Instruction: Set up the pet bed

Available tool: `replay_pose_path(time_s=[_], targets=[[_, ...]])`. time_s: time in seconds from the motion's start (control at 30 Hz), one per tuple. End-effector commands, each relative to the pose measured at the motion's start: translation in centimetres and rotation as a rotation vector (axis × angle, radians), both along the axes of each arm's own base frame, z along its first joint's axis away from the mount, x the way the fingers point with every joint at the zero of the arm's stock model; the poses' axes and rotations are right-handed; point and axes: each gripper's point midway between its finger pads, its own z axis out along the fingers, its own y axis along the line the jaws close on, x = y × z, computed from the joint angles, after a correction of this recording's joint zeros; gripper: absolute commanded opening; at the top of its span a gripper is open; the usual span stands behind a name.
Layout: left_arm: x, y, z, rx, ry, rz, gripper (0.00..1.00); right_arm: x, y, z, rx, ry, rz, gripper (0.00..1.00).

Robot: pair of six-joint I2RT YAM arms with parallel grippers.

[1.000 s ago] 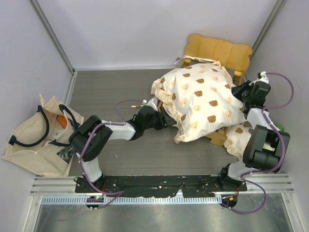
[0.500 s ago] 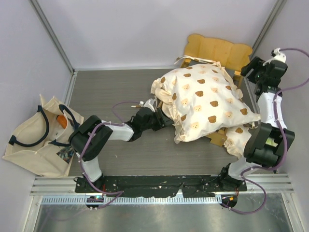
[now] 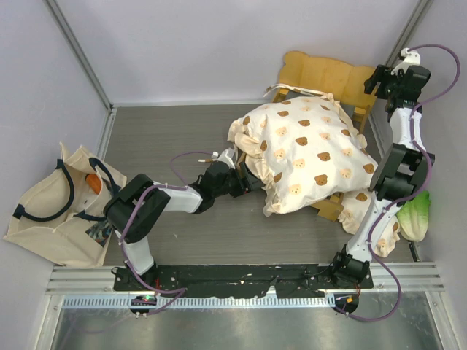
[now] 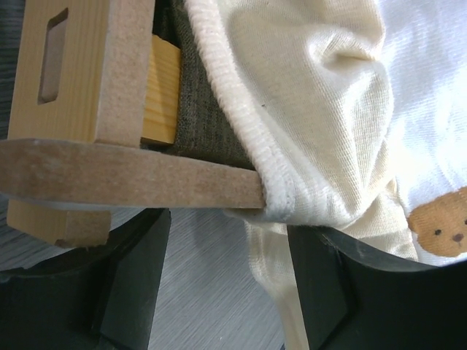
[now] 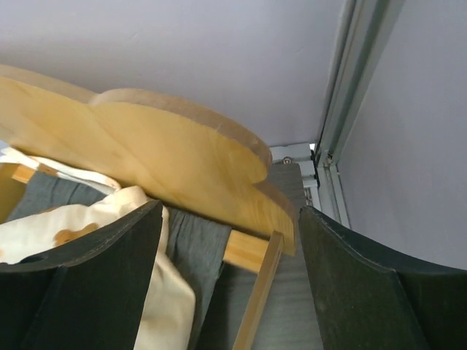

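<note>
The pet bed stands at the back right, its light-wood scalloped headboard (image 3: pixel 328 76) toward the far wall. A cream cushion (image 3: pixel 310 153) with brown bears lies bunched and askew over the frame. My left gripper (image 3: pixel 242 179) reaches in low at the cushion's left edge. In the left wrist view this gripper (image 4: pixel 226 288) is open below a wooden frame rail (image 4: pixel 131 173), with the grey fabric base (image 4: pixel 197 102) behind and a cream strap (image 4: pixel 273 292) hanging beside the right finger. My right gripper (image 3: pixel 378 79) is raised at the headboard's right end. It (image 5: pixel 230 288) is open, facing the headboard (image 5: pixel 146 149), and holds nothing.
A beige tote bag (image 3: pixel 55 208) with black handles lies at the left wall. A green lettuce toy (image 3: pixel 412 219) sits by the right wall beside the right arm. Walls close in on three sides, and a metal rail (image 3: pixel 248 281) runs along the near edge.
The right gripper has let go at the cushion's right side, opened, and swung up and back to the headboard's right end. The left arm stays put, its jaws a little wider.
</note>
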Motion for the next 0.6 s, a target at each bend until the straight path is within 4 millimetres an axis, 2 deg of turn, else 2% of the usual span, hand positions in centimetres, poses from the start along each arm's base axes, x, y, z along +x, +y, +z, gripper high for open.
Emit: replay_pose_path(time_s=[0.0,0.03,0.07,0.17,0.37,0.47,0.5,0.57], targets=[[0.8,-0.6,2.9,-0.05,-0.101,-0.027,0.69,2.7,0.7,3.0,-0.102,-0.092,0.139,0.8],[0.7,-0.7,3.0,-0.052,-0.103,-0.036,0.69,3.2,0.6,2.1,-0.102,-0.084,0.149,0.8],[0.7,-0.6,2.8,-0.048,-0.104,-0.04,0.69,3.6,0.7,2.8,-0.121,-0.11,0.164,0.8],[0.9,-0.8,3.2,-0.063,-0.116,-0.053,0.69,4.4,1.8,2.3,-0.139,-0.153,0.257,0.8],[1.0,-1.6,3.5,-0.086,-0.147,-0.104,0.68,4.9,4.2,1.7,-0.162,-0.22,0.431,0.74],[1.2,-1.9,3.3,-0.096,-0.153,-0.115,0.67,5.2,4.0,1.3,-0.152,-0.239,0.443,0.65],[1.2,-2.1,3.5,-0.107,-0.157,-0.12,0.66,5.4,3.9,0.5,-0.145,-0.235,0.446,0.63],[1.4,-2.2,3.2,-0.108,-0.15,-0.115,0.65,5.7,3.6,0.7,-0.151,-0.25,0.453,0.56]])
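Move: The right lobe of the pet bed's headboard stands about 7 cm straight ahead of the right hand, its rounded top some 4 cm lower. Where the bed's right side rail meets the headboard is roughly 8 cm ahead, 3 cm right and 15 cm below; the bear-print bedding centres about 20 cm back, 20 cm left and 14 cm down. From the left hand that lobe lies some 33 cm ahead and 40 cm right, about 13 cm up. The headboard's right lobe is what the right hand closes in on: it goes forward about 5 cm while sinking some 3 to 4 cm, easing back up slightly at the end. The wrist swings nearly 20 degrees counter-clockwise, and the open fingers then close partway around the lobe's right edge; whether they touch it yet can't be made out. ##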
